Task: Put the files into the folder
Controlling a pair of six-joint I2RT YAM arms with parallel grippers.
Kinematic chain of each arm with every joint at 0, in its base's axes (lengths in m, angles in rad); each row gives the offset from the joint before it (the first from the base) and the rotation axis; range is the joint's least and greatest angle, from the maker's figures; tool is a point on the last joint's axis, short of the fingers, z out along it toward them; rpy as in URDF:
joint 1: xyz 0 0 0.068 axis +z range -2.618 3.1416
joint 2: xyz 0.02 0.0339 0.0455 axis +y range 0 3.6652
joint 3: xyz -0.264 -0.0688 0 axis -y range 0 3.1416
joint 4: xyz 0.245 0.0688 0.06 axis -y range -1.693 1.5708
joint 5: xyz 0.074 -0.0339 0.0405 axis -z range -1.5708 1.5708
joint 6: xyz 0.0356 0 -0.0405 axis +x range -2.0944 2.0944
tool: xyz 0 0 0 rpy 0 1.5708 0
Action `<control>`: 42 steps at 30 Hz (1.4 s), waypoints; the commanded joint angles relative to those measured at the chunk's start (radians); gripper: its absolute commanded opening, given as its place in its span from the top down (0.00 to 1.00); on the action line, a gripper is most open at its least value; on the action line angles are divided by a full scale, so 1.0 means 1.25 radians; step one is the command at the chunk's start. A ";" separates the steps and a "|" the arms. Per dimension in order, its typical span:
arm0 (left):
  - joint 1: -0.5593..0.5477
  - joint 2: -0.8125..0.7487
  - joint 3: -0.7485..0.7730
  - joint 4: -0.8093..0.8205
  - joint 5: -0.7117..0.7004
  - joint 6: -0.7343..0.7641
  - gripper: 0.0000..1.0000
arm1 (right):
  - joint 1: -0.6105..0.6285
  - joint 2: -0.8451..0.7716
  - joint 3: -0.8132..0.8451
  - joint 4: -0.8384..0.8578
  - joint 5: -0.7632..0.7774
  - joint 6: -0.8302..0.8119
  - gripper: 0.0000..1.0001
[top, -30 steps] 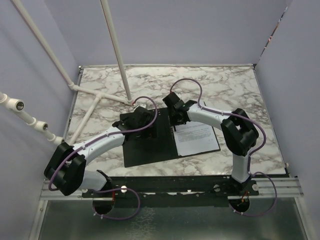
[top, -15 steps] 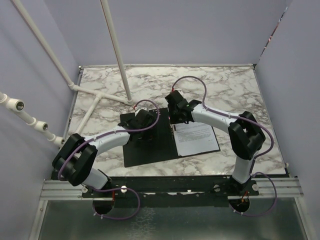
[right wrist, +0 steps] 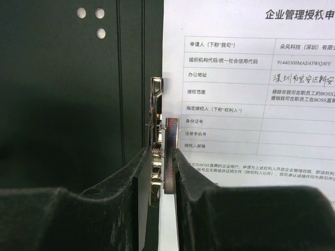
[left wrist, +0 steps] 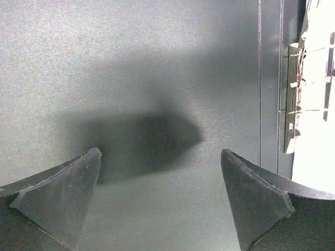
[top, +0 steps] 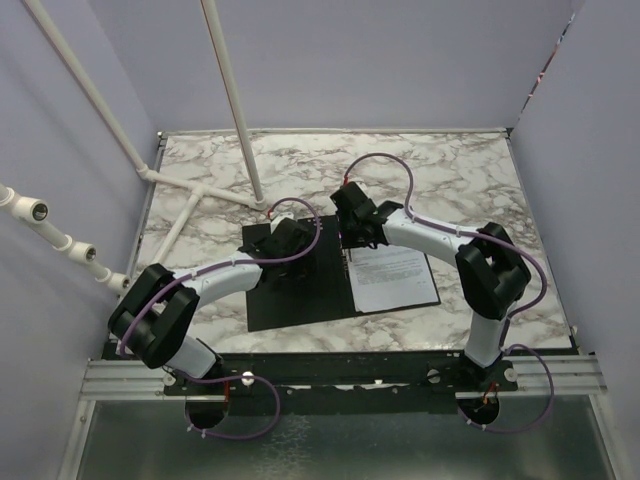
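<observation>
The folder (top: 300, 290) lies open on the table, black inside up. The files (top: 395, 278) are white printed sheets on its right half; the print shows in the right wrist view (right wrist: 251, 89). The silver metal clip (right wrist: 170, 151) runs along the sheets' left edge. My right gripper (right wrist: 161, 157) is slightly open around the clip's lever, at the spine (top: 350, 240). My left gripper (left wrist: 159, 162) is open and empty just above the black left half (left wrist: 146, 63), with the clip (left wrist: 293, 99) at that view's right edge.
White pipes (top: 235, 110) stand at the back left of the marble table (top: 450, 180). Purple walls close in both sides. A metal rail (top: 350, 372) runs along the near edge.
My left arm has drawn its elbow in a little while its gripper stays over the folder's left half. My right gripper has risen slightly at the spine.
</observation>
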 commanded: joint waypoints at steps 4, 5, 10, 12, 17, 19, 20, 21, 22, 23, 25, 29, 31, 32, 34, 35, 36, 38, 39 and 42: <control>-0.002 0.022 -0.037 0.007 -0.010 -0.016 0.01 | -0.011 0.011 -0.028 0.018 0.025 0.014 0.76; -0.002 0.022 -0.038 0.008 -0.008 -0.016 0.01 | -0.016 0.010 -0.032 0.019 0.024 0.014 0.76; -0.002 0.023 -0.046 0.013 -0.004 -0.020 0.01 | -0.024 0.003 -0.048 0.033 0.002 0.017 0.76; -0.002 0.023 -0.047 0.014 -0.002 -0.022 0.01 | -0.025 0.004 -0.051 0.037 -0.007 0.019 0.77; -0.002 0.022 -0.049 0.015 0.000 -0.022 0.01 | -0.026 0.001 -0.061 0.046 -0.022 0.027 0.81; -0.001 0.020 -0.050 0.015 0.000 -0.023 0.01 | -0.025 -0.004 -0.068 0.051 -0.030 0.029 0.84; -0.002 0.020 -0.051 0.015 0.000 -0.023 0.01 | -0.025 -0.008 -0.073 0.054 -0.032 0.031 0.86; -0.002 0.018 -0.052 0.015 -0.001 -0.024 0.01 | -0.025 -0.013 -0.078 0.057 -0.034 0.033 0.87; -0.002 0.017 -0.053 0.016 -0.002 -0.025 0.01 | -0.025 -0.017 -0.084 0.059 -0.034 0.034 0.89; -0.002 0.016 -0.054 0.017 -0.004 -0.026 0.01 | -0.026 -0.020 -0.089 0.060 -0.036 0.036 0.90; -0.002 0.014 -0.056 0.016 -0.008 -0.029 0.01 | -0.026 -0.026 -0.098 0.061 -0.041 0.041 0.92; -0.002 0.012 -0.056 0.016 -0.010 -0.033 0.01 | -0.025 -0.044 -0.123 0.073 -0.061 0.053 0.96; -0.002 0.012 -0.055 0.016 -0.009 -0.035 0.01 | -0.025 -0.054 -0.137 0.083 -0.069 0.061 0.97; -0.002 0.012 -0.053 0.016 -0.010 -0.036 0.01 | -0.025 -0.057 -0.146 0.086 -0.069 0.063 0.97; -0.002 0.012 -0.053 0.016 -0.012 -0.038 0.01 | -0.025 -0.063 -0.152 0.090 -0.071 0.068 0.97; -0.002 0.013 -0.053 0.016 -0.013 -0.038 0.01 | -0.025 -0.065 -0.156 0.092 -0.074 0.070 0.97; -0.002 0.014 -0.053 0.016 -0.012 -0.038 0.01 | -0.025 -0.066 -0.160 0.095 -0.076 0.071 0.97; -0.002 0.016 -0.053 0.017 -0.012 -0.039 0.01 | -0.025 -0.067 -0.166 0.101 -0.077 0.078 0.97; -0.002 0.015 -0.053 0.018 -0.011 -0.040 0.01 | -0.026 -0.065 -0.169 0.102 -0.078 0.081 0.97; -0.002 0.016 -0.055 0.018 -0.012 -0.041 0.01 | -0.025 -0.064 -0.174 0.110 -0.079 0.088 0.93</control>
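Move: For the right hand, whose fingers stand slightly apart at the folder's clip, the clip's dark bar is level fore and aft, about 1 cm to its right and 2 cm below. From the same hand the paper's middle lies 11 cm right, 2 cm back and 4 cm down, while the punched holes in the left cover lie 9 cm ahead, 5 cm left and 4 cm down. From the left hand the bar is roughly 3 cm ahead, 9 cm right, about level in height. Down and a little to its right, each by about 2 cm, the right hand first settles onto the clip's dark bar. There it nearly shuts its fingers on the bar, then draws back some 2.5 cm while sinking another 1.5 cm, closing effort up. The left hand stays low at the left cover, fingers wide open, seeming to rest on it. ##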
